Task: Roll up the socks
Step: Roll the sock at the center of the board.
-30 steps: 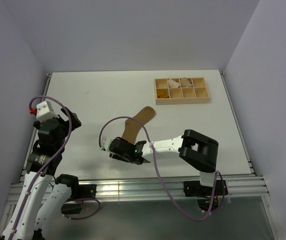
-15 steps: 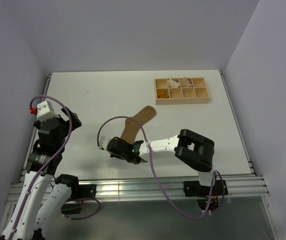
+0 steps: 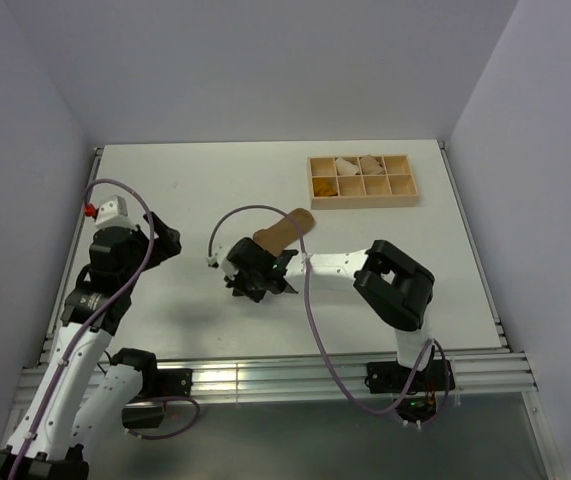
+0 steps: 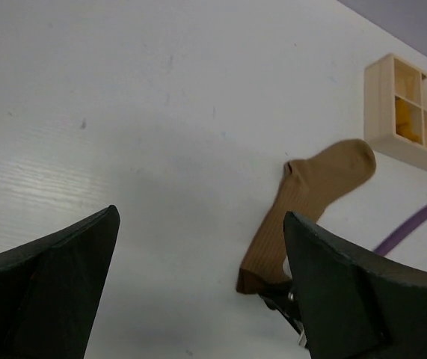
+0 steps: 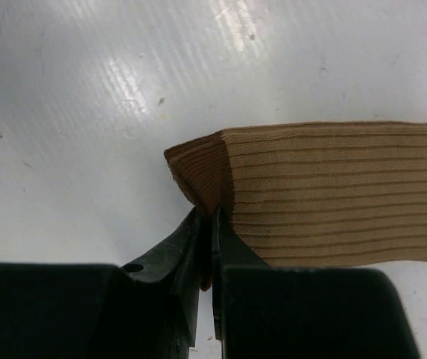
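One tan-brown sock lies slantwise in the middle of the table, toe toward the far right. Its darker cuff is pinched and bunched between the fingers of my right gripper, which is shut on it at the sock's near end. The left wrist view shows the same sock with the dark right gripper at its cuff. My left gripper hangs open above bare table to the left of the sock, holding nothing. No other sock lies on the table.
A wooden compartment tray stands at the far right, with pale rolled bundles in its back cells and something mustard-coloured in one cell. A purple cable loops over the right arm. Walls close in the table's sides.
The right gripper has closed on the sock's cuff and carried it away from the near edge, toward the toe. The left arm has swung right, toward the table's middle.
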Action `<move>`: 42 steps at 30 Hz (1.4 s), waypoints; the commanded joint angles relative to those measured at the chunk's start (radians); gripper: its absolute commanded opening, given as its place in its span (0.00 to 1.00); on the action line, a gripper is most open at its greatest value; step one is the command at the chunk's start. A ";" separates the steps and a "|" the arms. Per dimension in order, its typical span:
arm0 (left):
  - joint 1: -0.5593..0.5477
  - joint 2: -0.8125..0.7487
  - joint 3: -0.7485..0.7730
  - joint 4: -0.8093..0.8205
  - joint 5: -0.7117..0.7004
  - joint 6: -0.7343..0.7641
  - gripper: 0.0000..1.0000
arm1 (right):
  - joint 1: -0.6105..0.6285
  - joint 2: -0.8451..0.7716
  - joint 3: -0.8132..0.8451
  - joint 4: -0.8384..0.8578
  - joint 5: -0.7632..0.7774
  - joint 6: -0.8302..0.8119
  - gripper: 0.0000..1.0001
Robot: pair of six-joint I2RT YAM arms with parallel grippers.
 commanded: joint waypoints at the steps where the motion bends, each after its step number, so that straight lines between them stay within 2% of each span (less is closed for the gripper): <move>1: 0.003 0.024 -0.035 0.036 0.168 -0.101 0.97 | -0.068 0.029 0.037 -0.077 -0.190 0.054 0.00; 5: 0.000 0.041 -0.107 0.098 0.268 -0.180 0.95 | -0.131 0.049 0.052 -0.070 -0.368 0.112 0.00; 14: -0.046 0.041 -0.275 0.222 0.337 -0.287 0.91 | -0.291 0.151 0.094 -0.022 -0.730 0.273 0.00; 20: -0.088 0.057 -0.362 0.323 0.357 -0.345 0.86 | -0.348 0.211 0.135 -0.027 -0.833 0.339 0.00; 23: -0.114 0.090 -0.406 0.389 0.359 -0.361 0.79 | -0.366 0.239 0.155 -0.035 -0.853 0.361 0.00; 26: -0.142 0.131 -0.433 0.453 0.356 -0.378 0.65 | -0.375 0.254 0.158 -0.044 -0.862 0.370 0.00; 29: -0.172 0.200 -0.442 0.495 0.336 -0.379 0.58 | -0.380 0.256 0.156 -0.041 -0.867 0.379 0.00; 37: -0.252 0.341 -0.424 0.558 0.299 -0.381 0.56 | -0.385 0.259 0.160 -0.030 -0.864 0.394 0.00; 42: -0.284 0.419 -0.401 0.558 0.272 -0.381 0.51 | -0.388 0.265 0.161 -0.019 -0.870 0.407 0.00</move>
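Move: The right fingers already pinch the brown sock's cuff just above the board; the toe lies roughly 17 cm farther out and 14 cm to the right of them. The left hand is still high: the cuff lies about 17 cm to its right, 4 cm back and 20 cm below. The wooden box is some 27 cm ahead and 29 cm to the right of the right hand. Still pinching the cuff, the right hand swings its wrist round by about 50 degrees so the fingers point more left and slightly back, easing a couple of centimetres forward. Meanwhile the left hand drops some 18 cm and goes about 13 cm right and a little back towards the cuff, tipping its fingers steeper and closing them to about half, without touching. ##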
